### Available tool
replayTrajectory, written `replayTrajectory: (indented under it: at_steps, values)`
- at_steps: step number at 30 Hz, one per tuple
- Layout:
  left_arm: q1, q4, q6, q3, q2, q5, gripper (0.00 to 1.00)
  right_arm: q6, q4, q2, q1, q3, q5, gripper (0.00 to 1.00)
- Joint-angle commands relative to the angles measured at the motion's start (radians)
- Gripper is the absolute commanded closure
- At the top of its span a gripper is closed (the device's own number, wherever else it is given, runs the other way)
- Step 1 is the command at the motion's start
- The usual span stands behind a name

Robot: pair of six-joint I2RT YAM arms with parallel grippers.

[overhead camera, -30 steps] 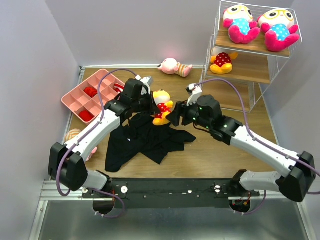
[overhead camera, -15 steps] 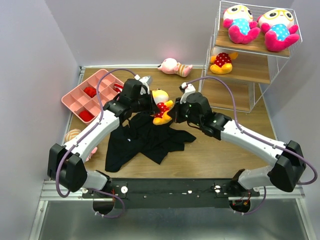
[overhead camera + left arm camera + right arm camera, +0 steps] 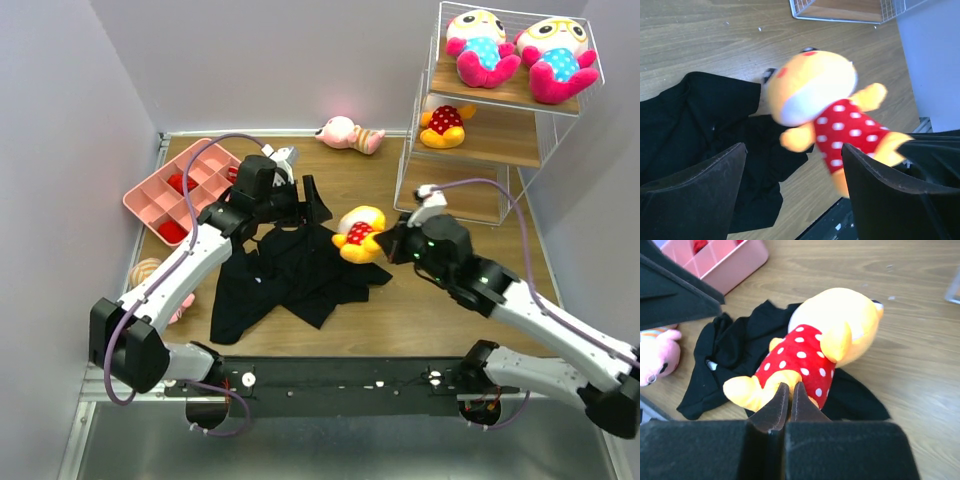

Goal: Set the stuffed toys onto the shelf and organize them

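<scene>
A yellow-orange stuffed toy (image 3: 360, 233) with a red dotted body hangs well above the black garment. My right gripper (image 3: 388, 242) is shut on its lower body (image 3: 790, 371). My left gripper (image 3: 312, 204) stands open a little left of it, its fingers (image 3: 700, 187) wide apart with nothing between them. The toy (image 3: 812, 90) lies beyond them. The shelf (image 3: 480, 150) stands at the far right. Two blue-bodied toys (image 3: 480, 45) lie on its top board and a yellow one (image 3: 443, 124) on the middle board. A pink striped toy (image 3: 349, 133) lies at the table's back.
A black garment (image 3: 290, 272) is spread over the table's middle. The pink compartment tray (image 3: 150, 200) sits at the left with red pieces inside. Another pale pink toy (image 3: 147, 272) lies at the left edge, partly under my left arm.
My left gripper opened and let go of the yellow toy. My right gripper shut on it and drew it to the right, away from the left gripper.
</scene>
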Motion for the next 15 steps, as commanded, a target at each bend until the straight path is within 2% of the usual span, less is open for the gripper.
replayTrajectory:
  at_steps: [1, 3, 7, 12, 15]
  values:
    - [0.009, 0.018, 0.002, -0.012, -0.03, -0.035, 0.13, 0.01, -0.159, -0.213, 0.004, -0.043, 0.218, 0.99]
    - [0.009, 0.02, 0.002, -0.012, -0.03, -0.035, 0.13, -0.015, -0.201, -0.284, 0.002, -0.047, 0.313, 0.99]
    - [0.009, 0.023, 0.002, -0.018, -0.028, -0.041, 0.13, -0.099, -0.176, -0.455, -0.004, -0.072, 0.455, 0.99]
    - [0.009, 0.021, 0.004, -0.02, -0.019, -0.054, 0.14, -0.252, -0.118, -0.483, -0.035, -0.032, 0.545, 0.99]
    - [0.009, 0.018, 0.006, -0.02, -0.013, -0.058, 0.14, -0.323, -0.095, -0.465, -0.082, 0.014, 0.538, 0.99]
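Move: The yellow toy in the red dress is already in the right gripper. The free right half of the middle shelf lies about 25 cm ahead, 27 cm to the gripper's right and 5 cm up. The other yellow toy stands on that shelf, some 13 cm right and 27 cm ahead of the gripper; a blue toy sits on the top shelf above the free half. The black cloth's middle lies 22 cm left, 4 cm ahead and 20 cm below. From the left gripper the free half is roughly 42 cm right and 14 cm ahead. Swing the right gripper quickly about 15 cm to the right, off the cloth's side and across to in front of the shelf, raising it some 9 cm and letting it draw back slightly. Turn it clockwise about 25 degrees while tipping the fingers up, and keep them shut on the toy's lower end. ##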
